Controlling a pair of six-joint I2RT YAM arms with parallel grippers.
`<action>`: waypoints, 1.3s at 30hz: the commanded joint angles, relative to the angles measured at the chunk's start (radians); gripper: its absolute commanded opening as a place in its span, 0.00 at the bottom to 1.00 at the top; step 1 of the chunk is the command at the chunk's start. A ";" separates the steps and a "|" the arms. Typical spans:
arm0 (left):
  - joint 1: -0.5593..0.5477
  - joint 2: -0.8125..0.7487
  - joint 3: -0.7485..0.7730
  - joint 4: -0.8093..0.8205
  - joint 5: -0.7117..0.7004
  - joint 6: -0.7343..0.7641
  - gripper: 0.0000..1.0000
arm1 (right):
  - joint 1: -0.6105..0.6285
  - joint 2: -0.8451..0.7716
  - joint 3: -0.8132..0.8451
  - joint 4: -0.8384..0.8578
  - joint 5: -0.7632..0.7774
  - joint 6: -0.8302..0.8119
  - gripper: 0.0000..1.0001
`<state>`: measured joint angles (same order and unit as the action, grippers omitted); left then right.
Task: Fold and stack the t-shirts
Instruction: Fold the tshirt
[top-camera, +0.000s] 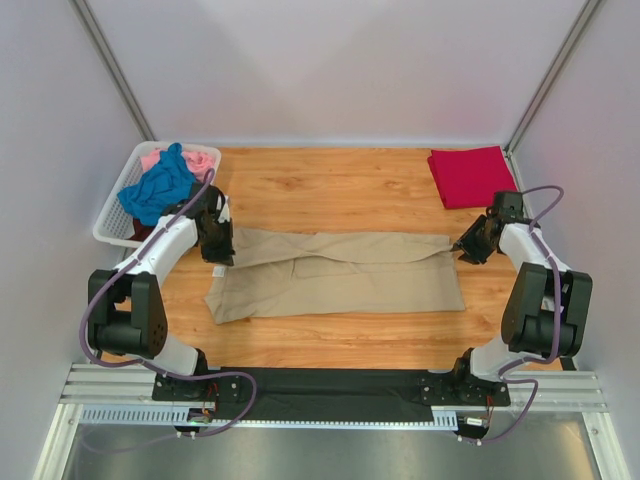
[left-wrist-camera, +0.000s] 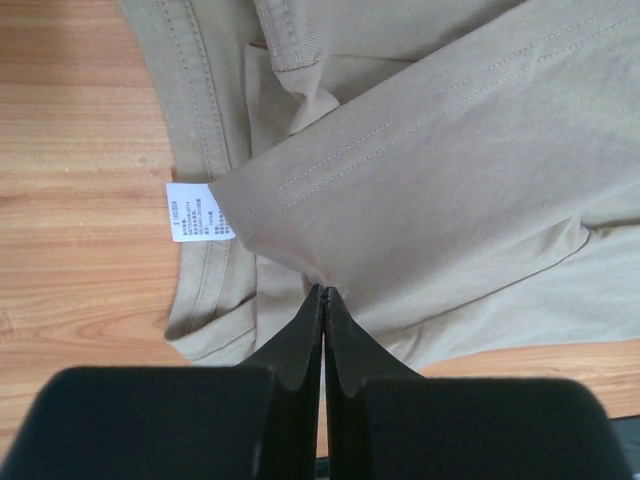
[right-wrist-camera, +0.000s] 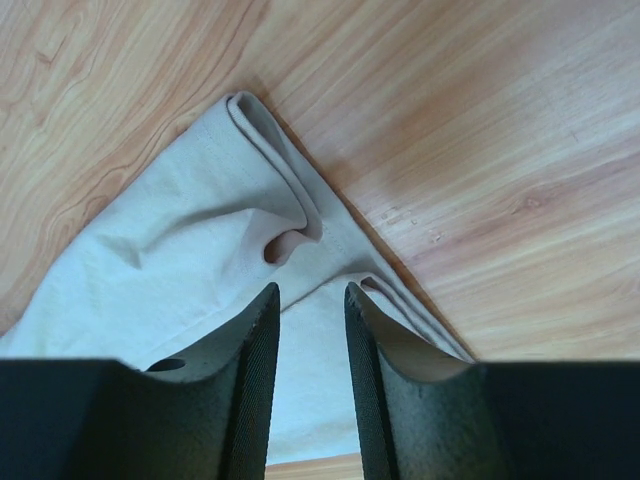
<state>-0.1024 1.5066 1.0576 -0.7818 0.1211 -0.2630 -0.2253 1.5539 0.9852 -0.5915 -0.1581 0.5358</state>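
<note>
A tan t-shirt (top-camera: 340, 275) lies folded into a long band across the middle of the wooden table. My left gripper (top-camera: 220, 255) is at its left end, shut on a pinch of the tan cloth (left-wrist-camera: 450, 200) at the fingertips (left-wrist-camera: 325, 292). A white care label (left-wrist-camera: 198, 212) shows beside the hem. My right gripper (top-camera: 462, 247) hovers at the band's right corner, and its jaws (right-wrist-camera: 312, 292) stand open over the tan cloth (right-wrist-camera: 180, 260), holding nothing. A folded crimson t-shirt (top-camera: 470, 175) rests at the back right.
A white lattice basket (top-camera: 115, 225) at the back left holds a crumpled blue t-shirt (top-camera: 160, 190) and a pink one (top-camera: 200, 160). White walls close in the table on three sides.
</note>
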 joint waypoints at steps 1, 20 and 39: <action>-0.002 -0.008 0.033 -0.024 -0.023 0.021 0.00 | -0.005 -0.046 -0.013 0.007 0.005 0.105 0.34; -0.017 0.046 0.067 -0.007 0.000 0.015 0.00 | 0.015 0.055 -0.014 0.111 -0.023 0.205 0.34; -0.033 0.011 0.159 -0.039 -0.187 -0.019 0.00 | 0.003 0.064 0.047 0.115 0.051 0.089 0.00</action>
<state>-0.1314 1.5814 1.1706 -0.7967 0.0055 -0.2710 -0.2123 1.6627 0.9859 -0.4820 -0.1375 0.6605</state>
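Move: The open right hand has the raised end of the t-shirt's upper layer about 4 cm below it, 1 cm ahead and 1 cm left; the shirt's far corner is some 4 cm ahead, 1 cm left, and the red shirt 18 cm ahead, 4 cm right. The left hand already holds the layer's other end, the raised end being about 54 cm right and 3 cm ahead, the white label 4 cm left, level with it. Right hand sinks about 4 cm and pinches the layer's raised end; left, still gripping, finally draws forward 3 cm. ##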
